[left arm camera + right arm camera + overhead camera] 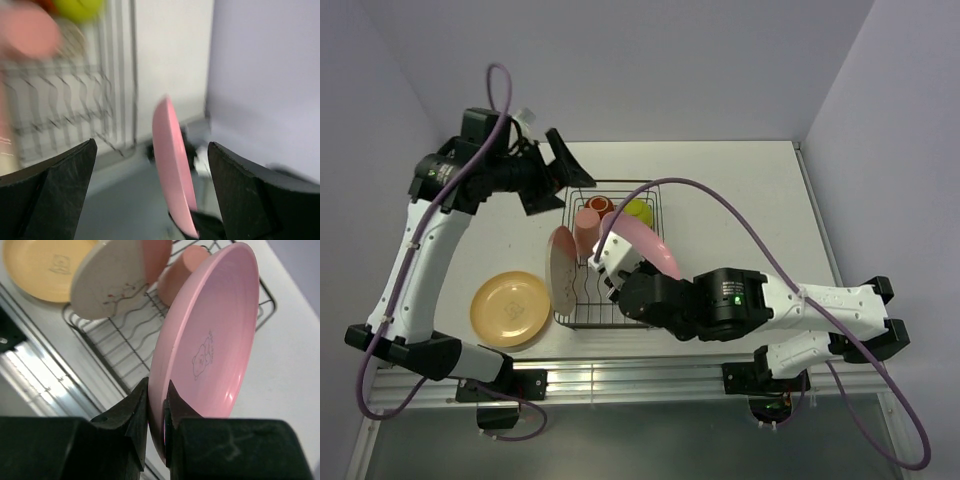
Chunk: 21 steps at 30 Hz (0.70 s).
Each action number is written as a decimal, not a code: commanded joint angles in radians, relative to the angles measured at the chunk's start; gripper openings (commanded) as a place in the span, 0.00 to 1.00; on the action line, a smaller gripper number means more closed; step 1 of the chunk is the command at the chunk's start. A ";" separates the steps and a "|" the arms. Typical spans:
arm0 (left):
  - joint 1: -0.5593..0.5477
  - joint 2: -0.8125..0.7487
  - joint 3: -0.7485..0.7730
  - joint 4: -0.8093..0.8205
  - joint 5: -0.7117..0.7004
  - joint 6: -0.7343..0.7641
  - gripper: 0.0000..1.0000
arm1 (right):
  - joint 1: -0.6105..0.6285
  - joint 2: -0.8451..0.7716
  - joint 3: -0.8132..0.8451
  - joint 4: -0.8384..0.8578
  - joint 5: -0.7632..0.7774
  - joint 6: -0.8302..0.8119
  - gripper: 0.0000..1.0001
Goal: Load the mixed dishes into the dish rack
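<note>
My right gripper [157,405] is shut on the rim of a pink plate [210,340], holding it on edge over the right side of the black wire dish rack [582,318]. From above, the pink plate [655,248] tilts across the rack with the right gripper [608,262] at its near-left edge. A pink-and-cream plate [563,268] stands upright at the rack's left side. A salmon tumbler [587,228], a red-orange cup [599,204] and a lime-green bowl [638,210] sit at the far end. My left gripper [565,185] hangs open and empty just beyond the rack's far-left corner.
A yellow-orange plate [510,308] lies flat on the white table [740,200] left of the rack. The left wrist view is blurred; it looks past the open left gripper [151,144] at the pink plate [172,170] edge-on and the rack [65,115].
</note>
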 commanded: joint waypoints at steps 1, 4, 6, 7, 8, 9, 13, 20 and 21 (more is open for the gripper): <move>0.037 -0.042 0.136 -0.033 -0.379 0.055 0.99 | -0.070 -0.061 -0.032 0.154 -0.134 0.081 0.00; 0.046 -0.093 0.103 -0.037 -0.516 0.072 0.99 | -0.202 -0.107 -0.066 0.274 -0.362 0.178 0.00; 0.054 -0.127 0.034 -0.021 -0.597 0.075 0.99 | -0.275 -0.139 -0.095 0.354 -0.520 0.230 0.00; 0.056 -0.165 0.011 -0.017 -0.620 0.075 0.99 | -0.344 -0.150 -0.104 0.375 -0.562 0.285 0.00; 0.057 -0.184 -0.011 -0.011 -0.667 0.074 0.99 | -0.383 -0.159 -0.115 0.397 -0.603 0.319 0.00; 0.057 -0.205 -0.045 -0.006 -0.695 0.071 0.98 | -0.417 -0.181 -0.147 0.449 -0.685 0.351 0.00; 0.057 -0.324 -0.094 0.000 -0.825 0.014 0.98 | -0.578 -0.235 -0.245 0.578 -0.826 0.592 0.00; 0.057 -0.454 -0.224 0.071 -0.871 0.014 0.97 | -0.698 -0.273 -0.362 0.682 -0.884 0.939 0.00; 0.057 -0.455 -0.259 0.075 -0.855 0.024 0.97 | -0.702 -0.270 -0.376 0.698 -0.892 0.967 0.00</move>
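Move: The right hand already holds the pink plate; the middle of the dish rack lies about 16 cm ahead of it, 6 cm left and 27 cm below. From that hand the standing white plate is roughly 10 cm ahead and 18 cm left, the pink cup 22 cm ahead and 12 cm left. From the empty left hand, the yellow plate lies some 8 cm back, 19 cm left and 35 cm down. Right hand carries pink plate 8 cm forward over rack, turning it 70 degrees; left swings 18 cm left. ##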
